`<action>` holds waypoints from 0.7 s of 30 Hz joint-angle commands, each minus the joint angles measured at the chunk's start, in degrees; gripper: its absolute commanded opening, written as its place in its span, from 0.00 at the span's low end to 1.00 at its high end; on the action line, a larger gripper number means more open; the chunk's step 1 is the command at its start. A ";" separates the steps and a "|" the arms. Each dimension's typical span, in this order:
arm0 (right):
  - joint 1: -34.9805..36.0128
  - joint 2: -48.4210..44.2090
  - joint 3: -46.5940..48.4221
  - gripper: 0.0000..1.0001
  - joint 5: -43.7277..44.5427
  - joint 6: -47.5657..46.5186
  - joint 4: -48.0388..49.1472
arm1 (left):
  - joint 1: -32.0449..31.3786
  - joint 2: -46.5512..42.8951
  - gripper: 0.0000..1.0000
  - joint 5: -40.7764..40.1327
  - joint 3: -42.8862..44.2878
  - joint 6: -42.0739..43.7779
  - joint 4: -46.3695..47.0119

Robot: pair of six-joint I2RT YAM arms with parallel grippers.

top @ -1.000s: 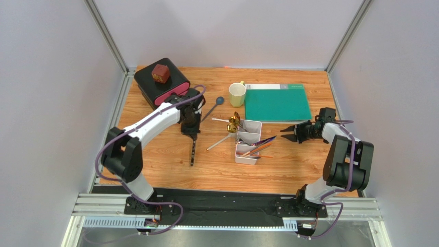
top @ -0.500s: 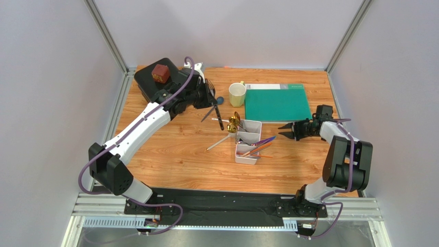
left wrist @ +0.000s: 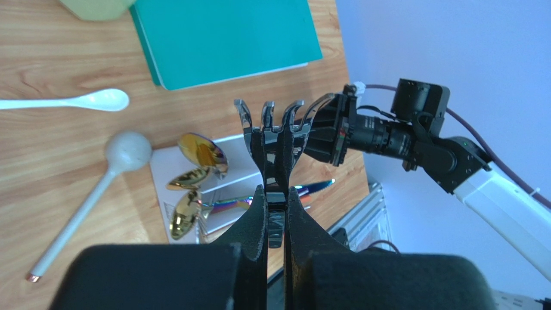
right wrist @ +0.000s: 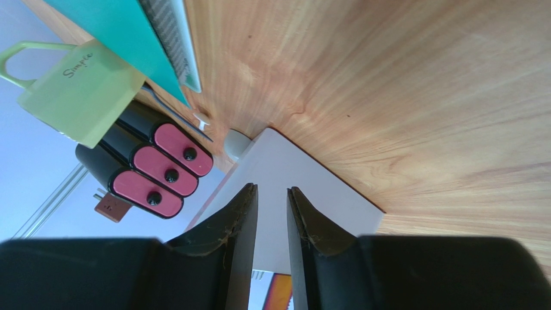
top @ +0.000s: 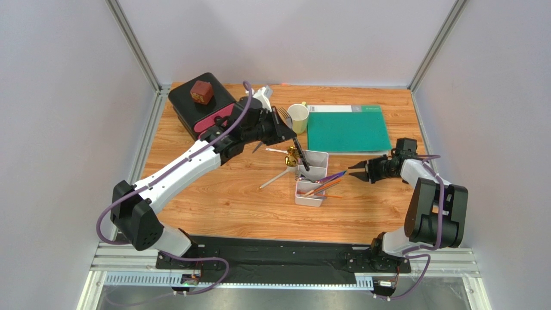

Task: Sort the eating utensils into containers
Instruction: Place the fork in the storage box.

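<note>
My left gripper [top: 288, 134] is shut on the handle of a black fork [top: 300, 157], which slants down over the white tray [top: 321, 155]. In the left wrist view the fork [left wrist: 271, 123] stands up from the closed jaws [left wrist: 276, 192], tines far end. Gold spoons [left wrist: 200, 150] and an iridescent knife [left wrist: 317, 187] lie in the tray [left wrist: 239, 175]. Orange-brown chopsticks [top: 325, 188] rest in its near compartment. A white spoon [left wrist: 107, 100] and a round-headed spoon [left wrist: 129, 150] lie on the table. My right gripper [top: 355, 169] is open and holds nothing, just right of the tray [right wrist: 291, 174].
A black box with pink drawers [top: 204, 106] and a brown block on top stands at the back left. A pale green cup [top: 297, 118] and a green book [top: 348, 129] sit behind the tray. Grey walls close in both sides.
My left arm has swung right and forward, carrying the black fork from beside the black box to over the tray. The right gripper has barely moved.
</note>
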 commanded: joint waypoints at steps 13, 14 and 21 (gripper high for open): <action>0.48 -2.95 -0.71 0.29 0.59 -6.91 -1.92 | -10.61 1.09 0.00 -24.47 -7.09 3.50 19.79; 0.48 -3.03 -0.53 0.29 0.33 -6.73 -1.83 | -11.57 1.53 0.00 -25.00 -7.01 3.77 20.07; 2.94 -3.30 2.02 0.29 -1.17 -6.12 -1.31 | -14.65 4.26 0.00 -27.03 -8.67 6.93 24.64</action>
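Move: The left hand holds the fork up in the air, handle slanting down and right, and the storage box's middle lies about 7 cm to its right, level with it fore-and-aft and some 24 cm below. The gold spoons stick up from the box about 4 cm ahead, neither left nor right, 18 cm below; the mug is some 19 cm ahead and 2 cm right, the white ladle about 6 cm left and 1 cm back. From the right hand the box's middle is roughly 13 cm left, level fore-and-aft, a few centimetres below. The left hand carries the fork, still pinched between closed fingers, about 4.5 cm to the right and some 3 cm down towards the storage box, first easing back a little under 2 cm and then coming forward again by as much. Meanwhile the wrist turns about 15 degrees, swinging the fingers from pointing right towards forward and lifting them slightly, while the handle keeps slanting down towards the box's forward compartment. ##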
